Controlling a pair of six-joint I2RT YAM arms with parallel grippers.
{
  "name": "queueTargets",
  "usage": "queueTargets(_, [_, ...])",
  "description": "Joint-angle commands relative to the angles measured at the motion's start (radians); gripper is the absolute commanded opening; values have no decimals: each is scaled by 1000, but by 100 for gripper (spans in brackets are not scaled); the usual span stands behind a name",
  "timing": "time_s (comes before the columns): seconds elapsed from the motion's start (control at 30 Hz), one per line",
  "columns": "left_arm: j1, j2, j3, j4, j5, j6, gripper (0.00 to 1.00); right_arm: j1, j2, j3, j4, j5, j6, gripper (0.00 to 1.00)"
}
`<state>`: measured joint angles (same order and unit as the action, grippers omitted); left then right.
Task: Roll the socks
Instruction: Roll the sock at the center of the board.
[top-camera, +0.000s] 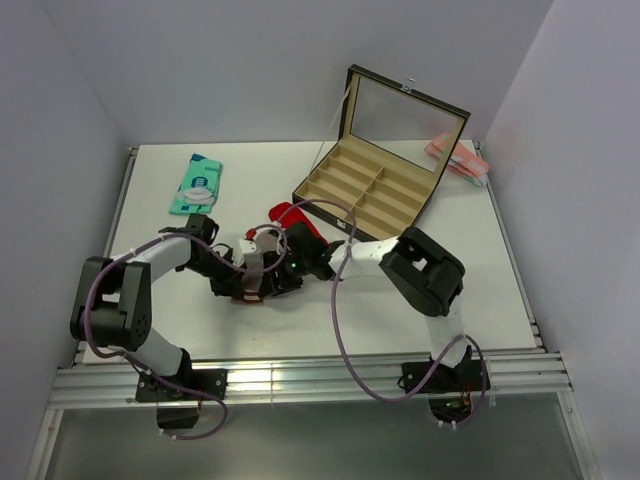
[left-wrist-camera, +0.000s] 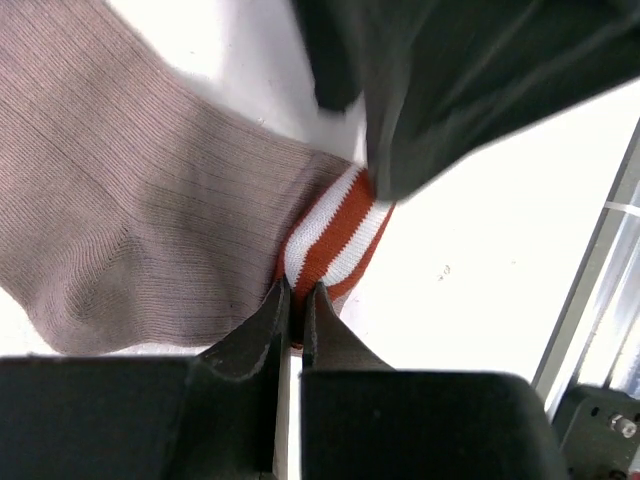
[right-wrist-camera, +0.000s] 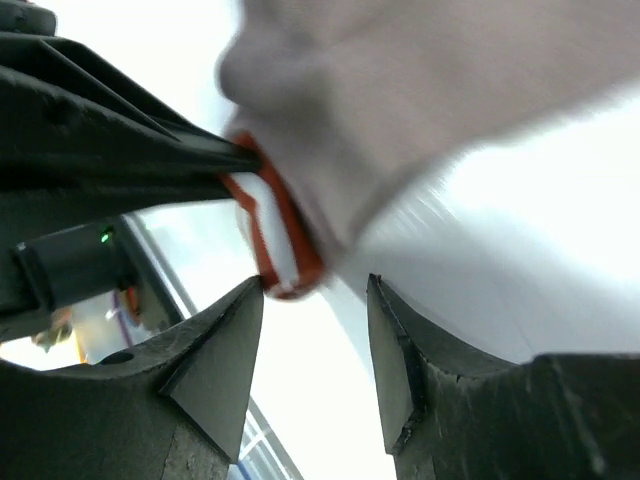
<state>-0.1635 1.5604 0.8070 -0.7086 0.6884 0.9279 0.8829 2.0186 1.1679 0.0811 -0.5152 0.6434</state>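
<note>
A grey-brown sock (top-camera: 290, 218) lies on the white table in front of the box, partly hidden by both arms. In the left wrist view its body looks grey-brown (left-wrist-camera: 150, 200) and its red-and-white striped cuff (left-wrist-camera: 335, 235) points at my left gripper (left-wrist-camera: 297, 292), which is shut on the cuff's edge. My right gripper (right-wrist-camera: 315, 290) is open; the cuff (right-wrist-camera: 270, 235) hangs just above its left finger tip, not between the pads. The left gripper (top-camera: 252, 278) and right gripper (top-camera: 292, 262) meet over the sock. A red sock lies behind it.
An open dark box with beige compartments (top-camera: 385, 170) stands behind the sock. A teal sock (top-camera: 197, 185) lies at the back left. A pale pink bundle (top-camera: 458, 158) lies at the back right. The table's metal rail (left-wrist-camera: 600, 300) is close to the left gripper.
</note>
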Motion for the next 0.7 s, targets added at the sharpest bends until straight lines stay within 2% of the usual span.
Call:
queueTargets(0.0, [1, 61, -9, 5, -82, 9, 0, -4, -92, -97, 121, 179, 39, 54])
queueTargets(0.13, [8, 99, 29, -46, -82, 11, 0, 7, -187, -239, 199, 282, 42, 52])
queueTargets(0.17, [13, 108, 40, -61, -81, 15, 0, 11, -231, -263, 232, 308, 38, 49])
queueTargets(0.33, [35, 207, 121, -205, -81, 60, 0, 82, -337, -367, 275, 480, -92, 45])
queueTargets(0.47, [39, 253, 152, -253, -99, 65, 0, 198, -383, -355, 240, 682, -246, 45])
queueTargets(0.67, [39, 309, 188, -295, -128, 60, 0, 310, -330, -266, 240, 715, -461, 49])
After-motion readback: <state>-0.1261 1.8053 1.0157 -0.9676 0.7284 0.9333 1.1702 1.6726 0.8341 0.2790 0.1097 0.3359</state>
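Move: The sock's striped roll at the near end is still pinched by the left hand, its middle about 2 cm to the right of the left hand point, 1 cm back and roughly level. From the open right hand the roll's middle is some 3 cm left, 1 cm back and 2 cm below. The sock's brown body is centred about 7 cm ahead of the right hand and 2 cm left; the red sock lies around 12 cm ahead, 9 cm right. The striped roll stays pinched in the shut left fingers while that hand holds its place and rolls some 15 degrees, forward side dipping. The right hand, fingers staying about half open, draws right away from it by about 5.5 cm, then turns back towards the base, lifting and swinging partly left again, its forward side rolling up nearly 40 degrees. ##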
